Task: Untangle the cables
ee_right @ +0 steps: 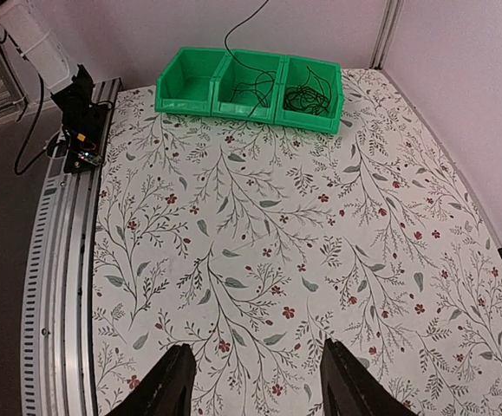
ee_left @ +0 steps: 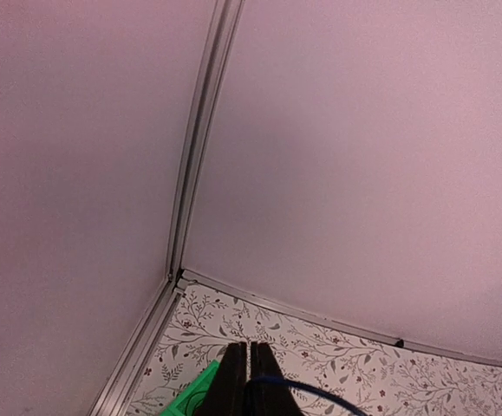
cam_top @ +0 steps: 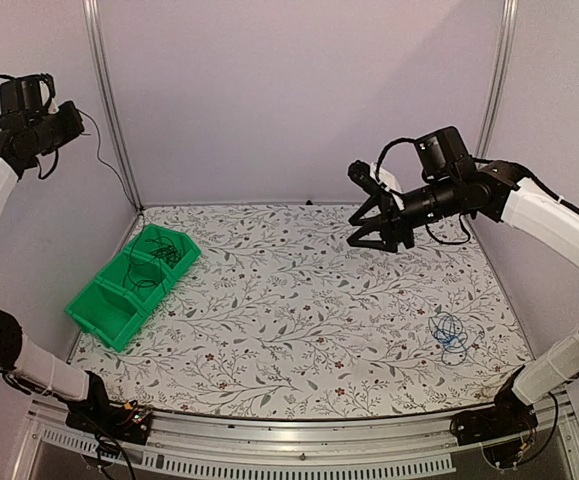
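Observation:
My left gripper (cam_top: 74, 120) is raised high at the back left, its jaws shut (ee_left: 249, 364). A thin dark cable (cam_top: 109, 160) runs from it down into the green three-part bin (cam_top: 109, 325). In the right wrist view that cable (ee_right: 249, 22) rises out of the middle compartment. Dark cables lie in the far compartment (cam_top: 166, 250) and the middle one (cam_top: 139, 277). A small tangle of blue cable lies on the table at the right. My right gripper (cam_top: 377, 238) hangs open and empty above the table's back middle, its jaws wide apart (ee_right: 259, 386).
The bin (ee_right: 185, 104) stands at the table's left side; its nearest compartment holds nothing. Aluminium posts (cam_top: 109, 100) and pale walls close in the back and sides. A slotted rail (cam_top: 269, 455) runs along the front edge. A thin blue strand (ee_left: 320, 394) crosses the left fingers' base.

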`<state>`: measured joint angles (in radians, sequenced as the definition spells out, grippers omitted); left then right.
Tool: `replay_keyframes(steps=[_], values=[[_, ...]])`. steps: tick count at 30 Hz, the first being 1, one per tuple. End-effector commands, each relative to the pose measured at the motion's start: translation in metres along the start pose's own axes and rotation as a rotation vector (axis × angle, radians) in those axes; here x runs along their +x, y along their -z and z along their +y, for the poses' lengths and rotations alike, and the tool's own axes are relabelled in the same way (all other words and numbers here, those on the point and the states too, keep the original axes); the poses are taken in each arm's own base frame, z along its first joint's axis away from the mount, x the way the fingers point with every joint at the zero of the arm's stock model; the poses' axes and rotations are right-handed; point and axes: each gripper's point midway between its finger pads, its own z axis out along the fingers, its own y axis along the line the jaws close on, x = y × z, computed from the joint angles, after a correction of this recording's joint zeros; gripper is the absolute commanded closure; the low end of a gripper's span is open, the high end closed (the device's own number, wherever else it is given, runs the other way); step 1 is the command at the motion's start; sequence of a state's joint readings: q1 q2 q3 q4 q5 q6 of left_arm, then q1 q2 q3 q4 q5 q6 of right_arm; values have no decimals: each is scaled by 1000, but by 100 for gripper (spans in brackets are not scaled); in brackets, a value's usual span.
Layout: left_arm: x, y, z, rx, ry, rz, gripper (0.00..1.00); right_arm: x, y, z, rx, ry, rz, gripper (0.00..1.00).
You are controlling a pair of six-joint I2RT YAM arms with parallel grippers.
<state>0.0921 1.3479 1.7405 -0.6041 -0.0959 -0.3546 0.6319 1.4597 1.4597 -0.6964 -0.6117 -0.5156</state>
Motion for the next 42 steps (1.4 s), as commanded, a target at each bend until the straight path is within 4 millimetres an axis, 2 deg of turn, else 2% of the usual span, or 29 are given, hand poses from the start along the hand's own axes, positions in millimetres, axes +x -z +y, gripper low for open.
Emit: replay_keyframes(steps=[1,7,12,19,23,26,32,42], values=[[-15,-2,13,-50,-26,-36,100,-1,10,1,33,22,-11,46],[-22,-8,20,-78,-32,-50,100,3,11,3,41,29,-5,46],[-14,-16,34,-121,-39,-31,100,6,10,2,43,30,1,46],[33,-30,50,-147,-43,68,100,11,10,4,45,32,10,46],[65,-27,60,-166,-50,118,100,12,10,4,48,33,12,46],[99,-22,73,-190,-57,176,100,14,10,5,44,32,16,46],[151,-12,89,-213,-68,257,100,14,7,4,35,26,14,46],[197,-6,120,-336,-154,379,100,17,3,4,24,15,24,46]])
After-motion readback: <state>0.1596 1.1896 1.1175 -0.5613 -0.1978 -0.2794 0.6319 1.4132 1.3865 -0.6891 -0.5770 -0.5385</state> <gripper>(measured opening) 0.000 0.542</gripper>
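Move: The middle compartment of the green bin, where the dangling dark cable is headed, lies almost straight below the left hand, about 1 cm ahead and some 44 cm down. The far compartment, with a coiled cable in it, is about 13 cm ahead and 4 cm to the right; the empty near one is some 12 cm back and 5 cm left, both equally low. From the right hand, the middle compartment lies about 15 cm ahead, 58 cm left and 27 cm down. The dark cable, still pinched in the left hand's shut fingers, is first carried about 4 cm to the left, high over the bin. Then it is lowered quickly, some 20 cm, towards the middle compartment, the hand drawing back about 5 cm and tipping its fingers down by some 25 degrees. ##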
